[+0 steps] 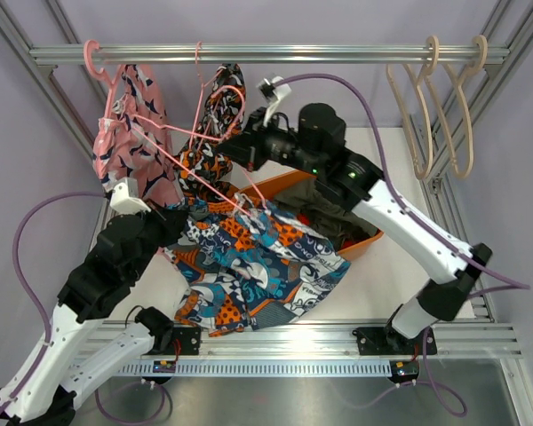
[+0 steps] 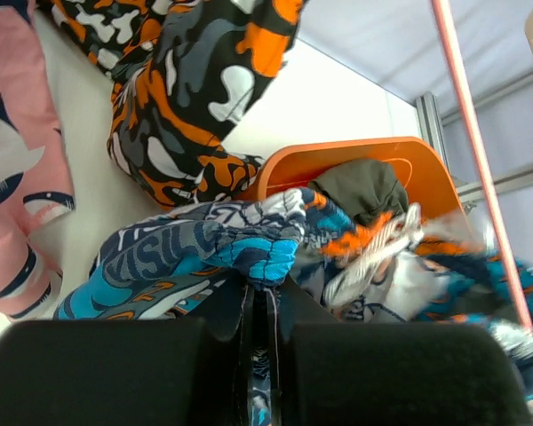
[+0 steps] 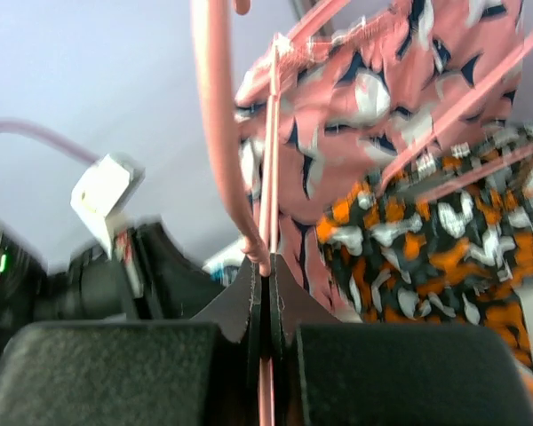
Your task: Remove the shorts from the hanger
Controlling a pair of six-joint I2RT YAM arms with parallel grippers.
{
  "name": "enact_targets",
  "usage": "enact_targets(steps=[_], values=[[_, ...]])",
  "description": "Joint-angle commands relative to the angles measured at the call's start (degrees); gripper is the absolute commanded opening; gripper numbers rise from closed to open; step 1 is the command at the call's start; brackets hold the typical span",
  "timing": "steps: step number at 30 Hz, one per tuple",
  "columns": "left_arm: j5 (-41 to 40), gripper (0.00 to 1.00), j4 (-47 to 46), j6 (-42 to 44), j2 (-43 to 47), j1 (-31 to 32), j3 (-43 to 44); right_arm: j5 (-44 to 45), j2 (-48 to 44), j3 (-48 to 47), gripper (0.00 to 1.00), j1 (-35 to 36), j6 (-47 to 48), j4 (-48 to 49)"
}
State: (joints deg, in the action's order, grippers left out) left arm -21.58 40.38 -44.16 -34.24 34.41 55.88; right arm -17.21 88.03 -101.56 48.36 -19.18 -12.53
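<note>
The blue, orange and white print shorts (image 1: 258,266) hang spread below a tilted pink hanger (image 1: 188,175). My left gripper (image 1: 173,216) is shut on a fold of these shorts (image 2: 186,257), with cloth pinched between the fingers (image 2: 265,288). My right gripper (image 1: 234,145) is shut on the pink hanger's thin bar (image 3: 215,133) near the rail (image 3: 265,266). Black and orange camo shorts (image 1: 211,155) and pink print shorts (image 1: 129,133) hang beside it. Dark olive shorts (image 1: 330,213) lie in the orange bin (image 1: 280,185). Some plain red cloth shows under them.
A metal rail (image 1: 338,53) crosses the back, with beige empty hangers (image 1: 444,106) at its right end. The orange bin (image 2: 409,169) stands mid-table behind the print shorts. Frame posts run along both sides. Purple cables loop off both arms.
</note>
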Motion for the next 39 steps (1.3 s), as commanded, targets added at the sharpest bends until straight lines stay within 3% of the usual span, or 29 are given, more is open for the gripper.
enact_targets(steps=[1,7,14,18,20,24,28,34,39], values=[[2.77,0.0,-5.4,4.78,1.36,-0.4,1.16,10.18,5.29,-12.39,0.0,2.27,-1.91,5.59],[3.22,0.0,-5.49,6.02,2.07,-0.4,0.55,10.53,17.16,-30.42,0.0,3.14,-1.3,3.48],[-4.33,0.0,-1.63,7.68,1.28,-0.4,3.79,10.71,20.26,-38.01,0.0,3.85,5.98,1.73],[-11.62,0.0,1.97,10.4,-1.43,-0.4,7.31,6.24,14.2,-31.71,0.0,3.41,10.38,-4.41],[-13.13,0.0,2.94,13.04,-2.41,-0.31,9.07,2.82,7.82,-23.45,0.0,2.89,12.93,-4.78],[-11.91,0.0,1.73,17.26,-2.85,-0.4,9.25,-0.17,-2.14,-8.87,0.0,-1.75,14.08,-5.39],[-10.41,0.0,0.4,18.94,-0.83,-0.4,7.32,-1.6,-8.74,-3.57,0.0,-7.92,13.12,-9.51],[-9.35,0.0,-0.21,17.27,3.21,-0.31,4.07,7.35,-14.37,2.32,0.0,-10.74,14.17,-14.88],[-8.39,0.0,-1.36,16.04,4.79,-0.4,3.19,18.86,-9.82,1.11,0.0,-10.83,12.06,-16.99]])
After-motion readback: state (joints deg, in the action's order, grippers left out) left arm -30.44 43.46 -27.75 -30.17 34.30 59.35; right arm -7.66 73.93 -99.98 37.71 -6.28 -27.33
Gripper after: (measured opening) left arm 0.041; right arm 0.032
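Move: Below and behind the right hand, which already grips the pink hanger, lie the blue patterned shorts, their middle about 17 cm back, 6 cm to its right and 20 cm lower. The orange basket is some 20 cm right, 5 cm back and 35 cm down; the camouflage shorts hang about 8 cm ahead, 5 cm left and 12 cm lower. From the left hand, already pinching the waistband, the blue shorts' middle is roughly 14 cm right, 8 cm back and 8 cm down. Whipping the hanger clear of the blue shorts' waistband, the right hand first goes up about 9 cm while reaching forward and left, then drops back and swings some 19 cm right to above the basket, turning clockwise. The left hand keeps its pinch on the waistband, drawing it 5 cm left and slightly up and rolling its left side up; both grippers stay shut. ##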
